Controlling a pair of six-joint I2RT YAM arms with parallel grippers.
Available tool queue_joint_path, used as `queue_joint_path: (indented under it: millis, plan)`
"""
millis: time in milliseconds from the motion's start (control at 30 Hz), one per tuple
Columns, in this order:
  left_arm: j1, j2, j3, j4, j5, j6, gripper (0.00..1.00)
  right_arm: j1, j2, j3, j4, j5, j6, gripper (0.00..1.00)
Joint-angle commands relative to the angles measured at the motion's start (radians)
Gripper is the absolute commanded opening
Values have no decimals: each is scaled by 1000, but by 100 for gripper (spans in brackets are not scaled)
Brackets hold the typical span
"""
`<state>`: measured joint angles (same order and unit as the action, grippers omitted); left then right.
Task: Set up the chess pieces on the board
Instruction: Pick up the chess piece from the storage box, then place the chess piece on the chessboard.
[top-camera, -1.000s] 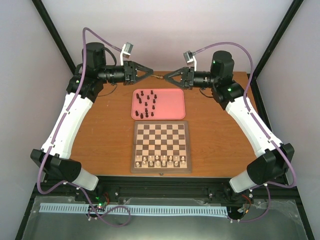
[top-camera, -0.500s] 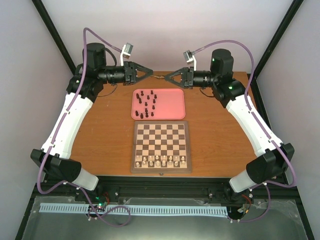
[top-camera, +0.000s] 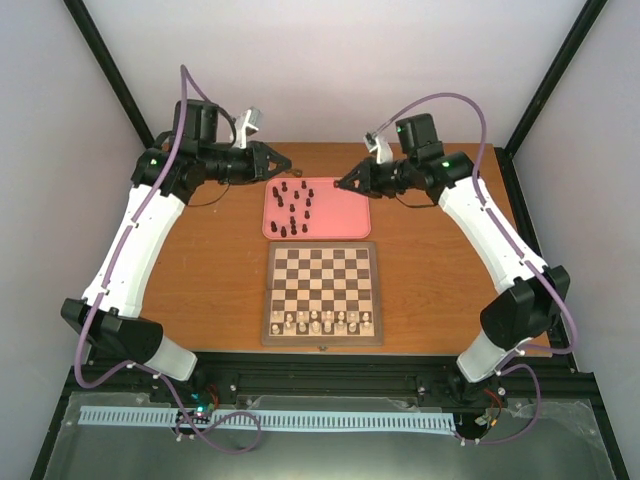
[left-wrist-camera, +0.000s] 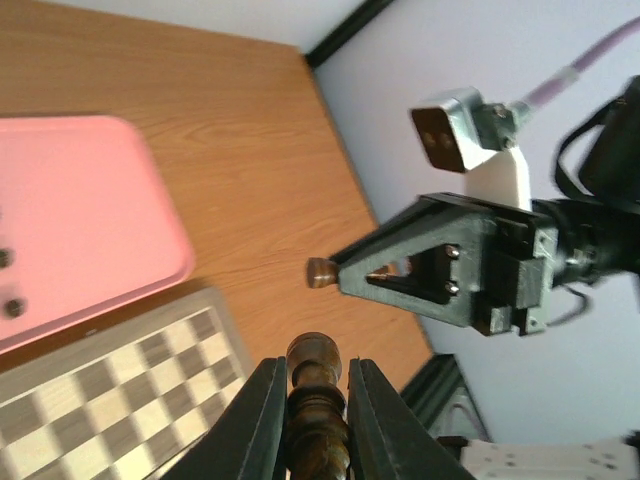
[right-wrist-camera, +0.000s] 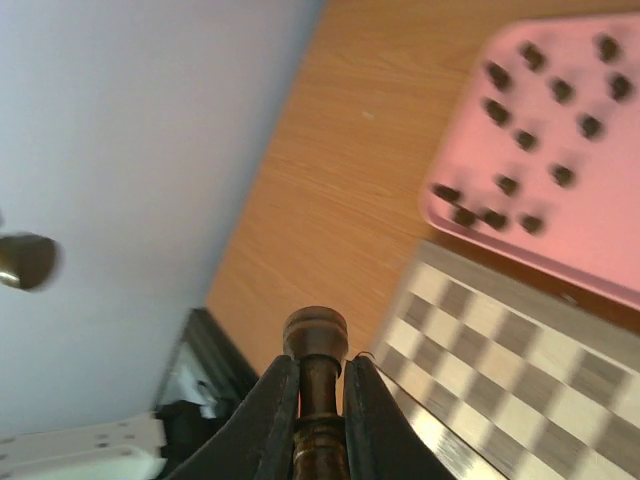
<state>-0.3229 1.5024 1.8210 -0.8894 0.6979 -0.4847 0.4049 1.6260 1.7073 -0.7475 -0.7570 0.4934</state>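
Several dark chess pieces (top-camera: 293, 200) stand in the left half of a pink tray (top-camera: 340, 215) behind the board (top-camera: 322, 275). My left gripper (top-camera: 287, 162) hovers over the tray's far left corner, shut on a dark turned piece (left-wrist-camera: 315, 395) that lies along its fingers. My right gripper (top-camera: 339, 184) hovers over the tray's far right part, shut on another dark piece (right-wrist-camera: 318, 345). The left wrist view shows the right gripper (left-wrist-camera: 338, 276) with its piece's tip sticking out. The right wrist view shows the dark pieces (right-wrist-camera: 520, 140), the tray (right-wrist-camera: 600, 250) and the board (right-wrist-camera: 520, 385).
Pale cream pieces (top-camera: 320, 320) fill the board's nearest row. The wooden table (top-camera: 215, 260) extends on both sides of the board. Black frame posts (top-camera: 120, 90) and pale walls close in the back and sides.
Both grippers have left their tip-to-tip position at the table's back edge. They have swung down and toward me, the left to the tray's far left corner, the right over its far right part.
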Motion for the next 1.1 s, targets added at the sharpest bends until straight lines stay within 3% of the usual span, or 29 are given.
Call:
queue_joint_path:
  millis: [0,200,433,700,1067]
  plan:
    - [-5,-11,-14,-165,-216,112,1,76,31,0,-270,314,-132,3]
    - [-5,-45,-113,-202,-351,157,1,234,73,-60,-331,537,-97,3]
    - [-5,-78,-203,-203,-456,178,1,343,173,-1,-412,727,-27,3]
    - [-5,-131,-316,-197,-498,201,1,405,277,25,-434,765,25,3]
    - [-5,-153,-313,-205,-475,228,1,401,454,161,-464,882,-16,3]
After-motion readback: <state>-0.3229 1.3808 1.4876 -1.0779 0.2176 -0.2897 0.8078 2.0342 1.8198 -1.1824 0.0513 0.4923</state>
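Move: The right hand still holds a dark chess piece high up; the chessboard's far rows lie about 5 cm back, 3 cm to its left and 29 cm below. At much that depth, the storage box centres some 8 cm ahead and 5 cm left, the white pieces 20 cm back and 3 cm left. From the left hand, also gripping a dark piece, the far rows are roughly 4 cm back, 11 cm right, 36 cm below. The right hand lowers its dark piece some 22 cm towards the chessboard, fingers swinging down; the left sinks too. ##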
